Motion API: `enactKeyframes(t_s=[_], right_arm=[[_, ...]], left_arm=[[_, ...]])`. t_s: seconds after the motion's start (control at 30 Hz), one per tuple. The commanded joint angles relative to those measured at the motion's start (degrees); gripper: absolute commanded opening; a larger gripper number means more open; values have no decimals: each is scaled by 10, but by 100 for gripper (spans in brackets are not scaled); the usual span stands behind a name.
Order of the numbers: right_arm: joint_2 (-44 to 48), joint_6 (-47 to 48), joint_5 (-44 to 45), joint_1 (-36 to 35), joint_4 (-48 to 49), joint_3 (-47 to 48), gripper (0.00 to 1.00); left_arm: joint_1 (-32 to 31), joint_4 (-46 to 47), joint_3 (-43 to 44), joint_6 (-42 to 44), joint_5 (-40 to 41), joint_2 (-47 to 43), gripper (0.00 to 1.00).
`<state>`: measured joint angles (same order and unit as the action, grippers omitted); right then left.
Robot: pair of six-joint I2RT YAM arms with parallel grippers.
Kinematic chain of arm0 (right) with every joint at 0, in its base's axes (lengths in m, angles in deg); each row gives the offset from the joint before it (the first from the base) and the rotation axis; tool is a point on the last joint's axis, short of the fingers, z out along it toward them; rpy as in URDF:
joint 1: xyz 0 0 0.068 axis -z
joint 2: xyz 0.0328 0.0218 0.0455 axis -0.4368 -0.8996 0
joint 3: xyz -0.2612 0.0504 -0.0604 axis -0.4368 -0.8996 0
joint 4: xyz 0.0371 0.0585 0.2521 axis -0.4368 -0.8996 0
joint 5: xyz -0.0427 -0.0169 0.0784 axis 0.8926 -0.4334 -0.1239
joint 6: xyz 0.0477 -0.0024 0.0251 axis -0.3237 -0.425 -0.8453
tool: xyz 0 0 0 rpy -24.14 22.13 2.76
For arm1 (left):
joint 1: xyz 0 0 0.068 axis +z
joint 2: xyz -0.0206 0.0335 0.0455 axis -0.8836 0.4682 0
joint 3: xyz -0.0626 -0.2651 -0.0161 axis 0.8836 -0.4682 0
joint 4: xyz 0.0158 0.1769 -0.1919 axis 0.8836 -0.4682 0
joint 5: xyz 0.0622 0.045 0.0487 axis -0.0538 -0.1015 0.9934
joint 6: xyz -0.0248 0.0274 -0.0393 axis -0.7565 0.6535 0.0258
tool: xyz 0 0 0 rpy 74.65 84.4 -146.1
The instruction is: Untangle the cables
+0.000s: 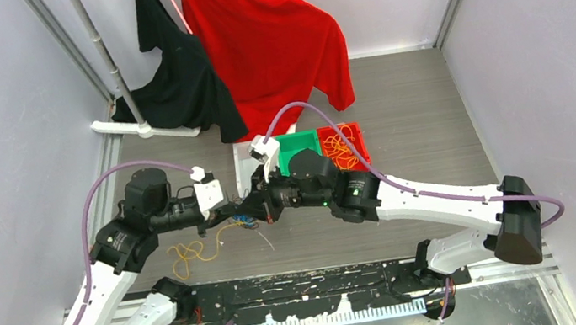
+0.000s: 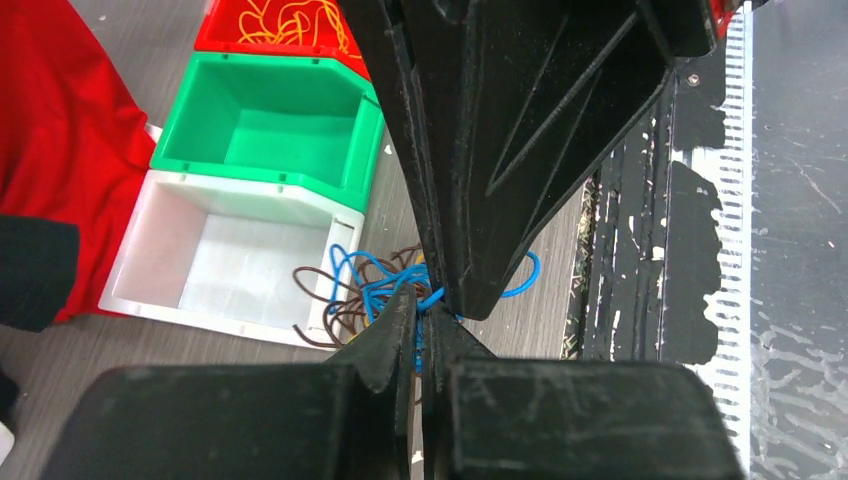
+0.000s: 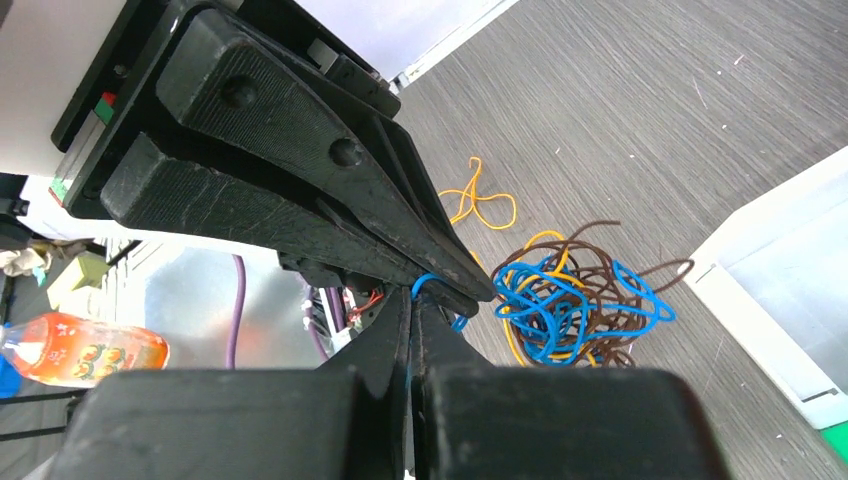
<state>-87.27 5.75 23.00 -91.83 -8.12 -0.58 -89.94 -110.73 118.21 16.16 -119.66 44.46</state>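
A tangle of blue [image 3: 640,297], dark brown [image 3: 600,228] and orange-yellow cables lies on the grey table just in front of the white bin, small in the top view [image 1: 247,220]. My two grippers meet tip to tip over its edge. The left gripper [image 2: 428,310] [image 1: 232,214] is shut on a blue cable strand [image 2: 432,298]. The right gripper [image 3: 412,303] [image 1: 259,205] is shut on the same blue strand right beside it. One more orange-yellow cable [image 1: 188,253] [image 3: 480,205] trails loose on the table towards the left arm.
A white bin [image 2: 130,255], a green bin [image 2: 180,120] and a red bin [image 1: 356,132] holding orange cables stand in a row beyond the tangle. A red shirt [image 1: 268,42] and a black garment [image 1: 169,68] hang on a rack at the back. A black rail [image 1: 303,292] runs along the near edge.
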Motion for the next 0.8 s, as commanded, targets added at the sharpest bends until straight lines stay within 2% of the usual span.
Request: enactKeyframes(t_s=[0.0, 0.1, 0.17, 0.27, 0.33, 0.43, 0.5, 0.6, 0.77], right_arm=[[40, -11, 4, -1, 39, 10, 1], [71, 9, 43, 1, 24, -7, 2], [86, 24, 88, 1, 15, -21, 25], [115, 48, 147, 1, 33, -57, 50], [140, 53, 174, 1, 82, -100, 61], [163, 57, 169, 1, 155, -148, 64], [158, 58, 146, -2, 176, -154, 65], [132, 74, 133, -17, 191, -152, 65], [83, 98, 208, -39, 213, -129, 62]], left_arm=[[-2, 30, 10, -17, -12, -17, 0], [-2, 26, 13, -23, -10, -24, 0], [-2, 31, 14, -38, -6, -24, 0], [-2, 58, 22, -89, 30, -18, 0], [-2, 77, 35, -138, 61, -8, 0], [-2, 91, 53, -195, 73, 5, 0], [-2, 110, 56, -248, 78, 7, 0], [-3, 124, 67, -282, 75, 11, 0], [-2, 131, 85, -315, 71, 16, 0]])
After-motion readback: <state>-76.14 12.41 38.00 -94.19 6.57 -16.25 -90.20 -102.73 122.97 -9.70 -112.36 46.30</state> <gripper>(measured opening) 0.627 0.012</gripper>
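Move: Both hands pinch the same blue cable strand. From the left hand, the blue-brown-yellow tangle lies roughly 9 cm below and 2 cm ahead, level sideways; from the right hand it is likewise about 9 cm down and 2 cm ahead, level sideways. The white bin is some 14 cm ahead of the left hand, 5 cm to its right and 22 cm down. The yellow tail lies on the table 16 cm left of that hand, 3 cm back and 24 cm down. Right hand lets go, backs 6 cm right, then returns slightly; left keeps pinching blue cable, rising 5 cm. ##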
